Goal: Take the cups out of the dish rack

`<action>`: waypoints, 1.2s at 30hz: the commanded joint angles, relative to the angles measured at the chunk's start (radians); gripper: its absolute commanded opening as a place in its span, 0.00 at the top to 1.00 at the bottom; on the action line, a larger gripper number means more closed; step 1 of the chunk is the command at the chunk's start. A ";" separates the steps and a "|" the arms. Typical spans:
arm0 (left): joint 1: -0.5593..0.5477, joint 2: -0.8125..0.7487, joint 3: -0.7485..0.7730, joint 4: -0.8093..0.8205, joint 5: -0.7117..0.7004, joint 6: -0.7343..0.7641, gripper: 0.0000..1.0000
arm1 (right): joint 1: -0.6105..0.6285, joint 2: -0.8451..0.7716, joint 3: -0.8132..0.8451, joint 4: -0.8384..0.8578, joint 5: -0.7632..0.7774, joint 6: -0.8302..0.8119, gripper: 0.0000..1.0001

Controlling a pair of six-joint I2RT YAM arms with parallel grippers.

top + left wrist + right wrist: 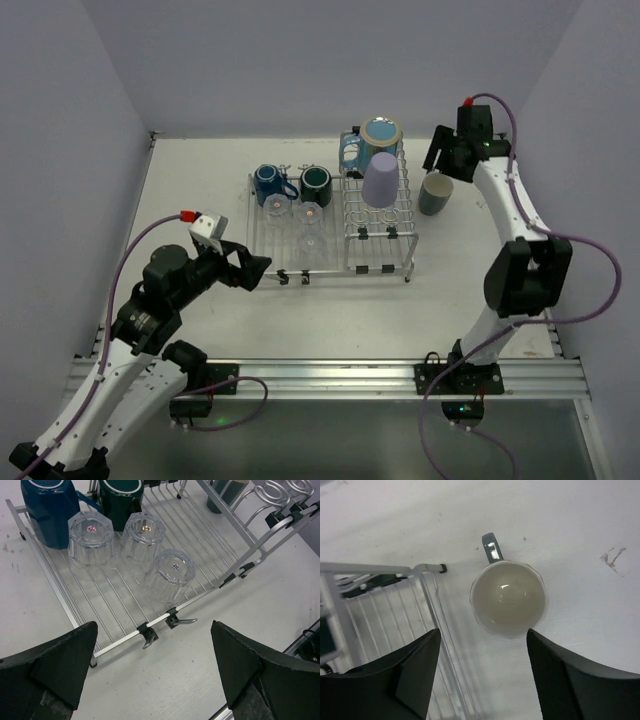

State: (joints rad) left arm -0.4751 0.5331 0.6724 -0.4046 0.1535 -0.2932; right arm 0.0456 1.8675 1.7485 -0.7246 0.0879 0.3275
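Observation:
The silver wire dish rack [375,268] holds a blue mug [268,184], a dark green mug [316,183] and three upturned clear glasses [308,212] on its flat grid. A light-blue mug [375,140] and a lavender tumbler [381,180] sit in the raised tined part. A grey-green mug [435,193] stands upright on the table just right of the rack. My right gripper [484,640] hovers above that mug [508,597], open and not touching it. At the rack's front left corner [120,640], my left gripper [155,670] is open and empty, and the nearest glass [169,575] lies just beyond it.
Side walls close in the white table on the left and right. An aluminium rail [330,375] runs along the near edge, and a corner of it [305,647] shows in the left wrist view. Black clips [172,621] stick out from the rack's front bar.

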 commanded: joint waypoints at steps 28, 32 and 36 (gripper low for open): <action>0.061 0.038 -0.011 0.058 0.066 0.029 0.00 | 0.457 -0.803 -0.445 0.383 -0.025 -0.131 0.01; 0.069 0.033 -0.011 0.058 0.073 0.031 0.00 | 0.482 -0.736 -0.405 0.349 0.064 -0.150 0.01; 0.069 0.030 -0.013 0.059 0.075 0.031 0.00 | 0.487 -0.690 -0.396 0.344 0.078 -0.145 0.01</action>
State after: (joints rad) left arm -0.4183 0.5690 0.6605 -0.3843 0.2054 -0.2913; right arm 0.5243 1.1576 1.3033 -0.3580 0.1059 0.2058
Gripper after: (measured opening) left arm 0.997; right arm 0.990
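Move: The purple cup, upside down on the rack's upper tier, is about 16 cm to the right hand's left, some 5 cm nearer the base and around 3 cm higher. The blue patterned mug stands about 9 cm straight beyond it. The grey-green cup, already released on the table, lies some 2 cm ahead of this hand and 11 cm below. From the left hand the purple cup is roughly 22 cm ahead, 25 cm right and 3 cm lower. The grey-green cup is left behind as the right hand sweeps back about 20 cm and up 22 cm, its fingers opening fully and tipping up from their steep downward slant. The hand arcs left about 16 cm in all, turning some 30 degrees counter-clockwise, then eases forward and down by about 5 cm each to line up on the purple cup from its near side, not yet gripping. ##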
